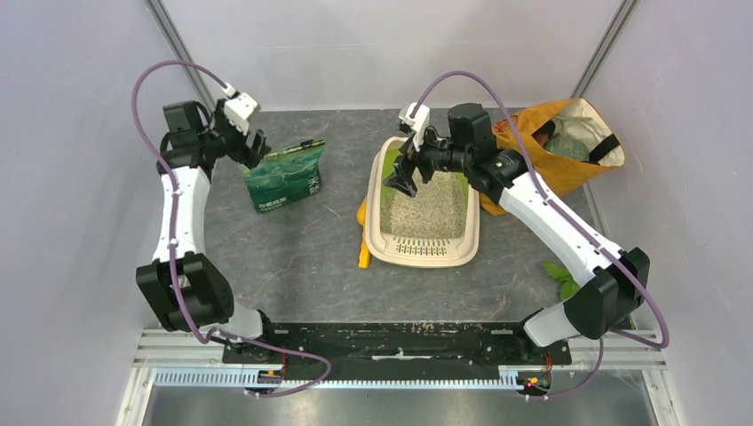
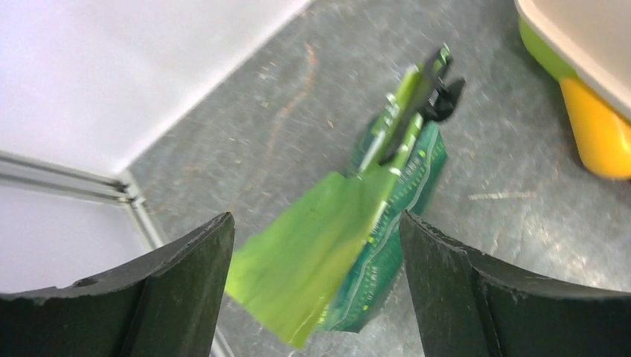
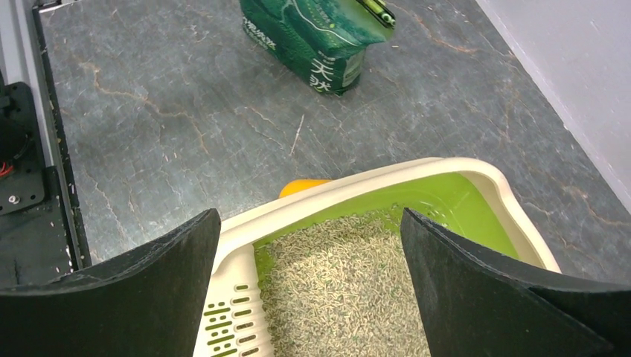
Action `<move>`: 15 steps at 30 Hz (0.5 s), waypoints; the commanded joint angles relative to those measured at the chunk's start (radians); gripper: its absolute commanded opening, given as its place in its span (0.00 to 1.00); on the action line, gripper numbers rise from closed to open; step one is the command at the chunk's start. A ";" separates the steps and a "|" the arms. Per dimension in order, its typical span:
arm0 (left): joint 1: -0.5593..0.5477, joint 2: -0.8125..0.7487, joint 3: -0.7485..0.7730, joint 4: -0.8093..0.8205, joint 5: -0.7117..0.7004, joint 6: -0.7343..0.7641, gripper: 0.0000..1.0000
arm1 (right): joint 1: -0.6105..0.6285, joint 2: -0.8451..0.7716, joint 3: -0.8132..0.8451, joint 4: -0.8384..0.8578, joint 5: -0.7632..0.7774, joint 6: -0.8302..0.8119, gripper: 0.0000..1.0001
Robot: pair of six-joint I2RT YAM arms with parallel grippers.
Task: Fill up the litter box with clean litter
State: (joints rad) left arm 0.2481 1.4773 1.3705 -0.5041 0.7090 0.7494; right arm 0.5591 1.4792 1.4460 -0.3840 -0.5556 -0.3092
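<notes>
The litter box (image 1: 376, 241), beige-rimmed with a lime-green inside, sits mid-table with its slotted grate toward the arms. Pale clean litter (image 1: 431, 209) covers its floor, and the right wrist view shows the granules (image 3: 350, 290) up close inside the rim (image 3: 335, 195). My right gripper (image 1: 404, 177) hovers open over the box's far end, with nothing between its fingers (image 3: 309, 219). My left gripper (image 1: 253, 146) stands open just above the green printed bag (image 1: 286, 176). In the left wrist view the bag's top (image 2: 350, 245) lies below the spread jaws (image 2: 316, 223), apart from both.
An orange fabric bag (image 1: 550, 151) lies at the back right, close behind the right arm. A yellow piece (image 1: 363, 248) sticks out at the box's left side. Green leaves (image 1: 561, 277) lie near the right arm's base. Walls close in on the left, back and right.
</notes>
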 commanded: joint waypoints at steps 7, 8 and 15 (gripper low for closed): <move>-0.056 -0.075 0.253 -0.133 -0.197 -0.299 0.88 | -0.073 -0.139 0.060 -0.072 0.184 0.213 0.97; -0.074 -0.091 0.253 -0.157 -0.232 -0.306 0.88 | -0.084 -0.166 0.043 -0.081 0.223 0.241 0.97; -0.235 -0.223 0.108 -0.220 -0.523 -0.482 0.89 | -0.273 -0.400 -0.188 -0.119 0.266 0.446 0.97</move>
State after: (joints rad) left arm 0.0841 1.3430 1.5665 -0.6582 0.3893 0.4301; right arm 0.3851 1.1873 1.3617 -0.4679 -0.3500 -0.0261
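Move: Some 17 cm beneath the left hand and about 5 cm to its right lies the green litter bag, its black clip roughly 5 cm ahead and 11 cm right of that hand. The litter box is under the right hand, centred some 5 cm ahead, 2 cm right and 24 cm down; the yellow scoop lies about 13 cm left and 2 cm back, the orange tote around 31 cm right and 12 cm ahead. Lifting clear of the green bag, the open left hand rises about 9 cm, then eases back and to the right a few centimetres, turning slightly counter-clockwise. The right hand, empty and open too, swings right about 11 cm with gathering speed, above the litter box towards the orange tote, climbing some 5 cm and turning roughly 25 degrees clockwise; neither touches anything. ##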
